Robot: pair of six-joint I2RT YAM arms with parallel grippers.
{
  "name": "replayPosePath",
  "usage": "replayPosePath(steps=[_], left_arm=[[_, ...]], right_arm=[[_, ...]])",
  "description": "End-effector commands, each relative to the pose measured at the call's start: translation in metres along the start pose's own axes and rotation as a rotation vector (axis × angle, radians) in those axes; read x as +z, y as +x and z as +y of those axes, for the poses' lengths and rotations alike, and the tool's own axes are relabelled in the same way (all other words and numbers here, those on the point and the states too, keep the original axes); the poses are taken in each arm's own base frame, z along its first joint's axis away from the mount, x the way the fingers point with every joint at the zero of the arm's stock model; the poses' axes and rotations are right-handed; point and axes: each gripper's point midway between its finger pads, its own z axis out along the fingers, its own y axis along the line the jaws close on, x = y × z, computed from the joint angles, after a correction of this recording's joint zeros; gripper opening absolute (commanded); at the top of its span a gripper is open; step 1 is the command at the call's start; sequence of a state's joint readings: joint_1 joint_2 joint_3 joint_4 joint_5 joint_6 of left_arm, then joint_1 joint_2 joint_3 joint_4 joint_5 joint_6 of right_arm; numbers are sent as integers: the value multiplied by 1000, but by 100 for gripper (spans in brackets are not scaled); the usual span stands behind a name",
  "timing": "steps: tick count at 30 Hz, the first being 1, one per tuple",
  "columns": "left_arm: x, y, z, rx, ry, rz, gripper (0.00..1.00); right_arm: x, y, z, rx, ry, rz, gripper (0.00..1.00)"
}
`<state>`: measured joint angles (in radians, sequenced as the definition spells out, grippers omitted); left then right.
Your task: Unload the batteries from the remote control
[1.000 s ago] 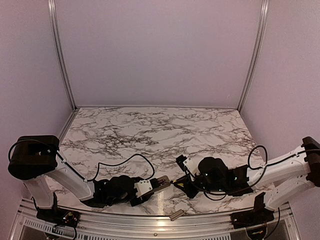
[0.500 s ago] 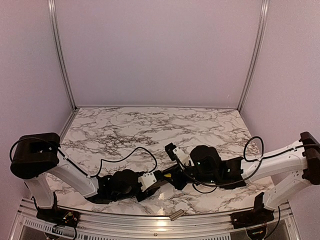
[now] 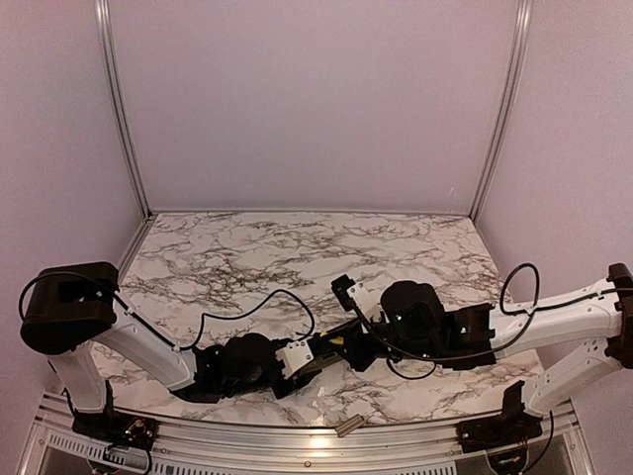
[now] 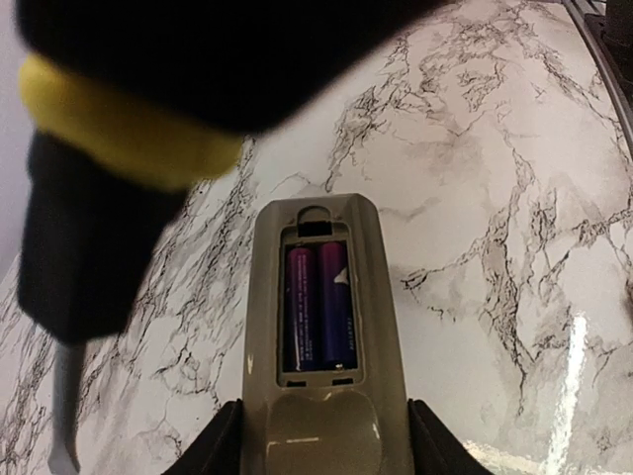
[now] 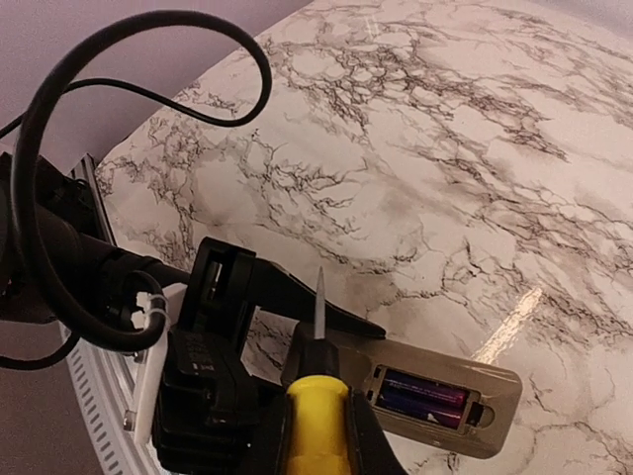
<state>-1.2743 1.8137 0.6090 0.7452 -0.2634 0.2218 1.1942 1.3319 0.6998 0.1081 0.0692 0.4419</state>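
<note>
My left gripper (image 4: 321, 457) is shut on the remote control (image 4: 321, 421), which lies grey-beige back up. Its recess is open and shows the two purple batteries (image 4: 318, 307) side by side. My right gripper (image 5: 318, 440) is shut on a yellow-handled screwdriver (image 5: 316, 401). The screwdriver's tip (image 5: 319, 292) points past the remote's gripped end, beside the left fingers (image 5: 297, 297). The remote (image 5: 495, 386) and batteries (image 5: 420, 396) lie just right of the tip. In the top view both grippers (image 3: 318, 354) (image 3: 348, 341) meet at the table's front centre. The screwdriver looms blurred in the left wrist view (image 4: 119, 139).
A small flat grey-beige cover piece (image 3: 348, 427) lies on the metal rail at the table's front edge. A black cable (image 5: 148, 59) loops over the marble table (image 3: 297, 257). Purple walls close in the back and sides.
My right arm has swung left and brought the screwdriver over the remote in the left gripper. The left gripper has shifted slightly right with the remote.
</note>
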Motion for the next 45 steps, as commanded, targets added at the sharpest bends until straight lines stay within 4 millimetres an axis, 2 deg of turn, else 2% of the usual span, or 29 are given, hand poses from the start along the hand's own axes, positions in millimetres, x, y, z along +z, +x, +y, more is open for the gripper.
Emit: replayPosePath(steps=[1, 9, 24, 31, 33, 36, 39, 45], left_arm=[[6, 5, -6, 44, 21, 20, 0], [3, 3, -9, 50, 44, 10, 0], [5, 8, -7, 80, 20, 27, 0], [9, 13, -7, 110, -16, 47, 0], [9, 12, -7, 114, -23, 48, 0], [10, 13, -6, 119, -36, 52, 0], [11, 13, -8, 124, -37, 52, 0], [11, 13, -9, 127, -39, 54, 0]], right_arm=[[-25, -35, 2, -11, 61, -84, 0], [-41, -13, -13, -15, 127, 21, 0], [-43, 23, -10, 75, 111, 171, 0], [-44, 39, -25, 93, 181, 218, 0], [-44, 42, -28, 104, 196, 222, 0], [-44, 34, -37, 150, 243, 159, 0], [-40, 30, -37, 152, 233, 133, 0], [-28, 44, -43, 137, 279, 203, 0]])
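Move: The batteries in the opened remote lie about 4 cm ahead of the right gripper, neither left nor right of it, and 9 cm below. The screwdriver tip is some 7 cm left, 4 cm ahead and 4 cm below; the battery cover lies on the table about 12 cm back, 3 cm right and 14 cm below. From the left gripper, which holds the remote, the batteries are roughly 2 cm ahead, 4 cm right and 2 cm below. Keep hold of the screwdriver and draw the right gripper about 6 cm right, rising some 3.5 cm first and then sinking about 7 cm, tipping it steeper so that the tip swings back over the batteries' far end. Meanwhile lower the left gripper about 2.5 cm, rolling it slightly so the held remote's far end dips. ##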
